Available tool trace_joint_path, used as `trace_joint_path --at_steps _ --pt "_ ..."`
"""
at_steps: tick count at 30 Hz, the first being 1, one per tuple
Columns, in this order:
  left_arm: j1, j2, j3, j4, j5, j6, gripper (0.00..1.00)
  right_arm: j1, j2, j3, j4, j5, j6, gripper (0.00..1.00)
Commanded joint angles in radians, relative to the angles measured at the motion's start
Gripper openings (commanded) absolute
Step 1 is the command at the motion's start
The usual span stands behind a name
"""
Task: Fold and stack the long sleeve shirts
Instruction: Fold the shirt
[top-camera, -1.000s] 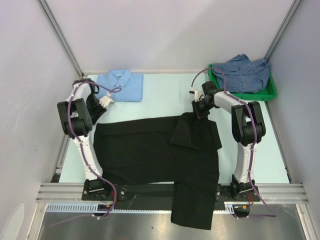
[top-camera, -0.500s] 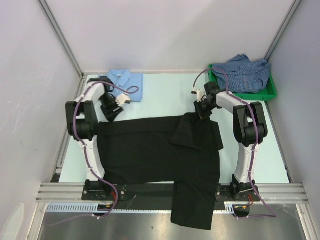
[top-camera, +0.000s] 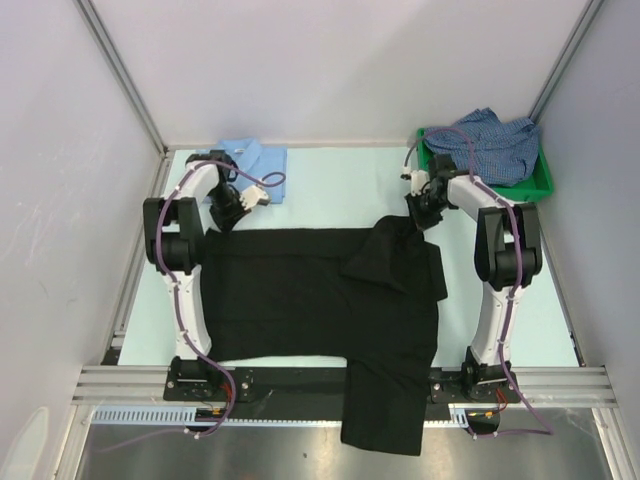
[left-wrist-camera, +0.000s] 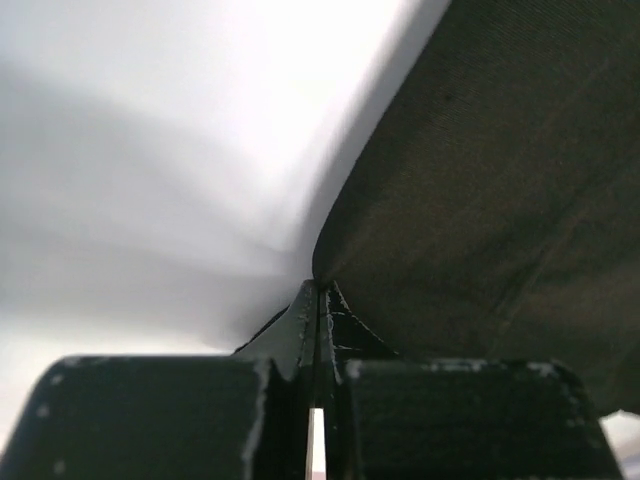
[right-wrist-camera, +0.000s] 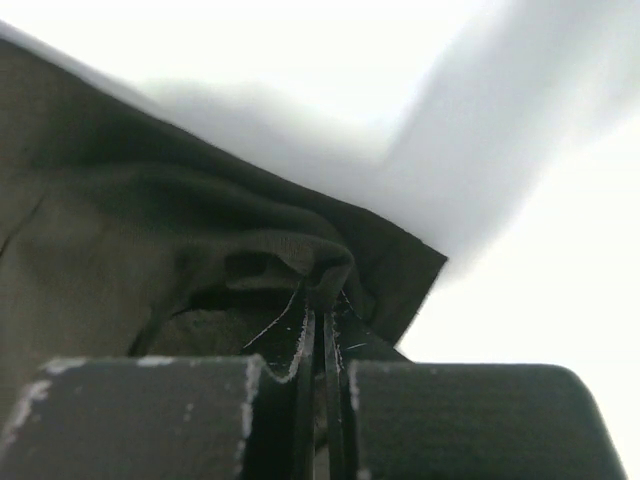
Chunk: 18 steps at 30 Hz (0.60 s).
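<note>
The black shirt (top-camera: 310, 300) lies spread over the middle of the table, its lower part hanging over the near edge. My left gripper (top-camera: 222, 222) is shut on the shirt's far left corner (left-wrist-camera: 470, 180). My right gripper (top-camera: 425, 215) is shut on a bunched far right corner (right-wrist-camera: 330, 262). A folded light blue shirt (top-camera: 262, 158) lies at the far left, just beyond the left gripper. The blue-and-white checked shirt (top-camera: 490, 145) is heaped in the green bin.
The green bin (top-camera: 540, 182) stands at the far right corner, just behind my right arm. Grey walls close in the table on three sides. A metal rail (top-camera: 300, 380) runs along the near edge.
Both grippers have moved to the right. The left gripper has swung right and closed on the shirt corner.
</note>
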Motion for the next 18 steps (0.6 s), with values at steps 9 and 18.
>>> trace_joint_path --at_steps 9,18 --pt "0.009 -0.25 -0.026 0.162 0.264 -0.111 0.66 0.009 -0.455 -0.098 -0.262 -0.446 -0.203 0.0" --pt "0.055 -0.692 -0.276 0.356 0.635 -0.381 1.0 0.299 -0.571 -0.12 -0.307 -0.527 -0.212 0.0"
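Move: The right hand pinches a gathered bit of the black shirt; the shirt's middle lies about 26 cm left and 16 cm back of it, 2 cm below, and the green box about 17 cm ahead and 19 cm right. The left hand pinches the shirt's far left corner right at its fingertips; from there the folded blue shirt is some 15 cm ahead and 3 cm right. Left hand draws forward 4 cm, opens and rises; right keeps its pinch, lifting 20 cm, back and left. ##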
